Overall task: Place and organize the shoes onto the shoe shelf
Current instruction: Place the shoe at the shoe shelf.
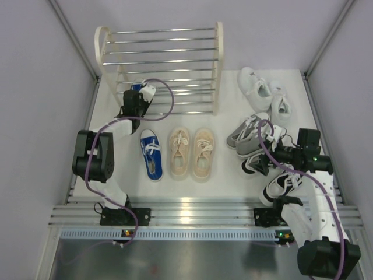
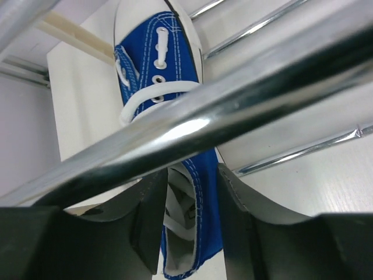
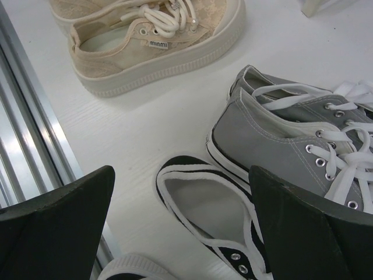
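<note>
The shoe shelf (image 1: 218,64) stands at the back left. One blue shoe (image 2: 169,70) lies on its lowest chrome rods (image 2: 274,157), toe pointing away. My left gripper (image 2: 189,221) reaches in under a rod (image 2: 233,105). Its jaws are slightly parted, loosely either side of the shoe's heel wall. From above, this gripper (image 1: 139,93) sits at the shelf's lower left. The other blue shoe (image 1: 151,153) and the beige pair (image 1: 191,153) lie on the table. My right gripper (image 3: 180,227) hangs wide open over a black-and-white shoe (image 3: 204,204), beside the grey pair (image 3: 274,140).
A white pair (image 1: 259,87) lies at the back right. A second black-and-white shoe (image 1: 280,184) lies near the right arm's base. Grey walls close in both sides, and an aluminium rail (image 1: 186,213) runs along the near edge.
</note>
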Robot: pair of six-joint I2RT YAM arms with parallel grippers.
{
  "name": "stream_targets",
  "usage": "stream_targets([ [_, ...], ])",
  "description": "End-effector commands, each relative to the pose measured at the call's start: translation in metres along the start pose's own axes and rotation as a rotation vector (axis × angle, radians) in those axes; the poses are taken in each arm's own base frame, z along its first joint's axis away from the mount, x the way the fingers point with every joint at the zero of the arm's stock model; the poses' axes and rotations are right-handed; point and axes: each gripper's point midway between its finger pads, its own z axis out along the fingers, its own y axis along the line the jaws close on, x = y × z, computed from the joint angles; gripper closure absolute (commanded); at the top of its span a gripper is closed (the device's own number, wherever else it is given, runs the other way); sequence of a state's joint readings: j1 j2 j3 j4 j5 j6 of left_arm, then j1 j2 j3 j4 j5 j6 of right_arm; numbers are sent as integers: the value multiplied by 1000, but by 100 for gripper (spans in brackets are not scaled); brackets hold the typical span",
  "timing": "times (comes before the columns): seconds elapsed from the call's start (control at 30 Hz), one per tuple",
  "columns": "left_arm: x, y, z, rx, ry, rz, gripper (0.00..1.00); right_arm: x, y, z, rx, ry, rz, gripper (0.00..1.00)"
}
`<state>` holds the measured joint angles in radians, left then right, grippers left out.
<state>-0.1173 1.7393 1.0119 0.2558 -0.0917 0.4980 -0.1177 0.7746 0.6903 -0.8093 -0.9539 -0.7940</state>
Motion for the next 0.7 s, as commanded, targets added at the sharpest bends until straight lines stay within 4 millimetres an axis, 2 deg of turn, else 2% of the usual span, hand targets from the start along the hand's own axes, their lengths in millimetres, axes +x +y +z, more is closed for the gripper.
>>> stream_targets([
  [0.0,-39,31,-8,-101,-128,-25,54,-19,-2,-6,-1,-51,-65,0],
  [0.03,-40,30,-10,-99,-132,-31,50,-18,-2,-6,-2,-50,-64,1],
  [0.13,-50,33,-21,-103,-166,-67,46,-18,-2,-6,0,-50,-63,1],
  [0.27,-66,39,-44,-102,-204,-126,36,-19,-1,-6,-1,-54,-69,1],
  [0.33,-68,40,-53,-95,-201,-164,34,-20,-1,-7,-1,-55,-70,1],
  [0.43,-58,33,-63,-73,-154,-210,33,-21,0,-8,0,-59,-72,0],
  [0.5,-43,25,-68,-55,-107,-249,33,-22,0,-9,3,-62,-79,1],
  [0.6,-36,19,-82,-45,-87,-316,32,-23,1,-10,5,-67,-83,0],
  [0.67,-40,20,-94,-42,-93,-358,31,-23,2,-11,6,-68,-87,1],
])
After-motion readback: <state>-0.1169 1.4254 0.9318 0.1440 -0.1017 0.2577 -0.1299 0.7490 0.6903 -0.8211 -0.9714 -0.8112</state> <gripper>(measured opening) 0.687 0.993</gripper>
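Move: The blue shoe on the shelf's lower rods sits between the left hand's barely parted fingers at its heel end, its middle about 6 cm ahead, roughly level. The shelf's left side frame stands some 8 cm left and 8 cm ahead; the other blue shoe lies on the table about 23 cm back, 6 cm right and 8 cm below. From the right hand, the shelved shoe is roughly 35 cm ahead, 50 cm left and 6 cm lower. The left fingers open wider, freeing the shoe's heel, while the hand rises about 8 cm, then draws back 5. ##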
